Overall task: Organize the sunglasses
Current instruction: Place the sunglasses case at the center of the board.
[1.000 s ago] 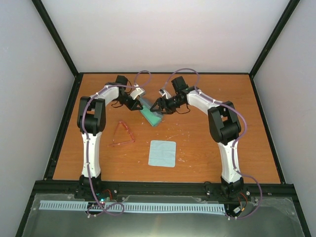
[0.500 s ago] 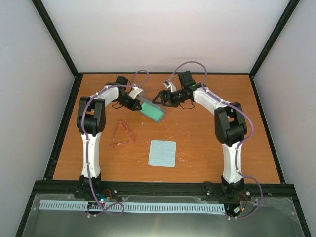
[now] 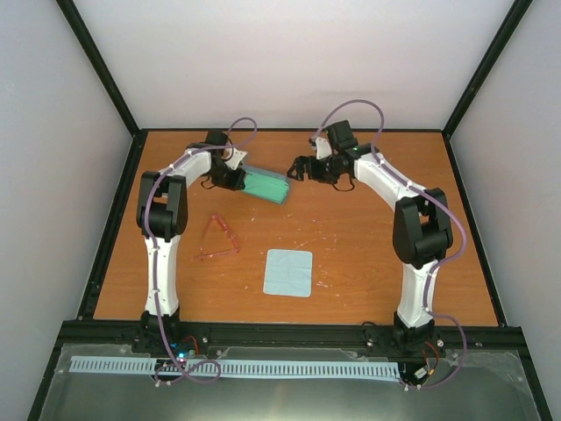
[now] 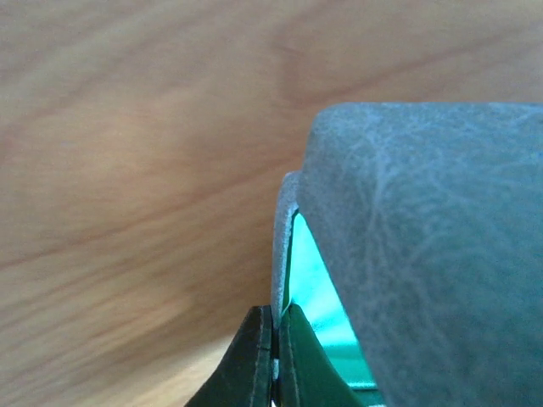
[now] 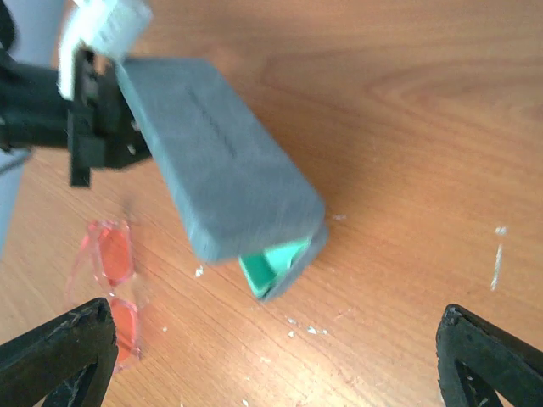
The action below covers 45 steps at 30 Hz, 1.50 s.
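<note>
The grey-blue case (image 3: pixel 266 185) with green lining lies at the back of the table, its lid partly open. My left gripper (image 3: pixel 235 180) is shut on the case's left end. In the left wrist view its fingers (image 4: pixel 254 356) pinch the thin wall of the case (image 4: pixel 441 254) beside the green lining (image 4: pixel 318 292). My right gripper (image 3: pixel 296 168) hangs open just right of the case, holding nothing. In the right wrist view the case (image 5: pixel 216 182) sits ahead of my open right gripper (image 5: pixel 276 365). The red-pink sunglasses (image 3: pixel 216 237) lie on the table to the left, seen also as the sunglasses (image 5: pixel 110 280).
A flat light-blue cloth (image 3: pixel 288 273) lies near the middle front of the wooden table (image 3: pixel 368 254). Black frame rails border the table, with white walls behind. White specks dot the wood.
My right gripper has opened wide and drawn back to the right, away from the case. The case, still held by my left gripper, has swung from pointing down-right to nearly level.
</note>
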### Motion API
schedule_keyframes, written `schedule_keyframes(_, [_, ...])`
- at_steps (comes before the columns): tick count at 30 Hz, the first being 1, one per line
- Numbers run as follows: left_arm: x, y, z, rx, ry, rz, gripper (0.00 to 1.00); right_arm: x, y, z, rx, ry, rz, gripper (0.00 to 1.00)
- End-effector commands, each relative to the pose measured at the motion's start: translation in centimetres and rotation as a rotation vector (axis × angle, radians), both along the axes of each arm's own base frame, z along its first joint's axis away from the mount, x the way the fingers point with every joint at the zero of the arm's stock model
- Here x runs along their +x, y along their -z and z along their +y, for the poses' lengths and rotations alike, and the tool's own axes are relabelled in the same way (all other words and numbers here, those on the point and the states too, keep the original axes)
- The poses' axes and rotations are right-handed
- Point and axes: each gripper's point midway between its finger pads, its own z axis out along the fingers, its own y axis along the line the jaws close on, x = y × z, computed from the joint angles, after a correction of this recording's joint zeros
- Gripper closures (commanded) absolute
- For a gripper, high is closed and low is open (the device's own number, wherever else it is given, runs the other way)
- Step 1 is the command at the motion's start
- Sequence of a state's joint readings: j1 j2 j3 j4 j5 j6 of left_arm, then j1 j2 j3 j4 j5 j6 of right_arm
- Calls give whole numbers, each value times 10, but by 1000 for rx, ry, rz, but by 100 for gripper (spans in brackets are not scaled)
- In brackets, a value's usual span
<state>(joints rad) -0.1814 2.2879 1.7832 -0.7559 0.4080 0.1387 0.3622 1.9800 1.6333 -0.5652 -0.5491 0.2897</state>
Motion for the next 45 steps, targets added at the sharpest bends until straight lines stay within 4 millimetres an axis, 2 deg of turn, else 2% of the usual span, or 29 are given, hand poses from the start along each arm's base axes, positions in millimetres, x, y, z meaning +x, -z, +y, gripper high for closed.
schedule_keyframes(1, [21, -2, 12, 140, -95, -43, 100, -16, 37, 9, -148, 15, 69, 0])
schedule_keyframes(4, [22, -3, 7, 210, -88, -58, 100, -21, 46, 18, -146, 7, 97, 0])
schedule_keyframes(10, [2, 6, -9, 264, -38, -46, 99, -23, 60, 20, -167, 15, 147, 0])
schedule_keyframes(18, [-10, 4, -14, 255, -12, -31, 73, -24, 79, 13, -220, 52, 190, 0])
schedule_keyframes(24, [-13, -3, -17, 237, -4, -37, 67, -21, 86, 10, -247, 84, 202, 0])
schedule_keyframes(25, [-13, -5, -18, 232, -3, -39, 65, -21, 86, 9, -252, 88, 200, 0])
schedule_keyframes(27, [-14, -8, -17, 230, -3, -42, 52, -20, 87, 7, -258, 95, 198, 0])
schedule_keyframes(29, [-16, -14, -17, 229, -3, -50, 51, -19, 84, 7, -258, 100, 191, 0])
schedule_keyframes(32, [-16, -26, -15, 227, -9, -69, 38, -20, 75, 3, -266, 109, 161, 0])
schedule_keyframes(33, [-16, -33, -14, 217, -13, -76, 37, -21, 70, 1, -264, 108, 147, 1])
schedule_keyframes(35, [-15, -46, -10, 181, -29, -100, 36, -25, 62, -3, -261, 110, 126, 6])
schedule_keyframes(39, [-15, -77, 5, 144, -51, -178, 33, -39, 53, -11, -248, 100, 119, 31])
schedule_keyframes(43, [-23, -103, 17, 110, -44, -237, 35, -68, 50, -11, -240, 30, 144, 60])
schedule_keyframes(45, [-27, -113, 22, 102, -37, -267, 36, -90, 49, -9, -269, -26, 146, 80])
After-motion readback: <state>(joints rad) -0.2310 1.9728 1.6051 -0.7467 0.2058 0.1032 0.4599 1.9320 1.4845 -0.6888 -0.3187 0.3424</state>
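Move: My left hand still pinches the open sunglasses case by its left edge; the case's middle lies about 7 cm to its right, roughly level fore and aft, at about finger height. The sunglasses lie some 18 cm back and 4 cm left of this hand. From my raised right hand the case is about 9 cm left, 3 cm ahead and 13 cm lower, with the cloth roughly 25 cm back, 3 cm left and 15 cm below. With my left hand still pinching the case's edge, I make a small swing forward-left, then push the case about 3 cm right and a little back, low over the board. Then I open the fingers wide, let go, ease back and lift some 8 cm away. Meanwhile my empty right hand sinks about 9 cm beside the case, then draws back as its fingers close most of the way. ##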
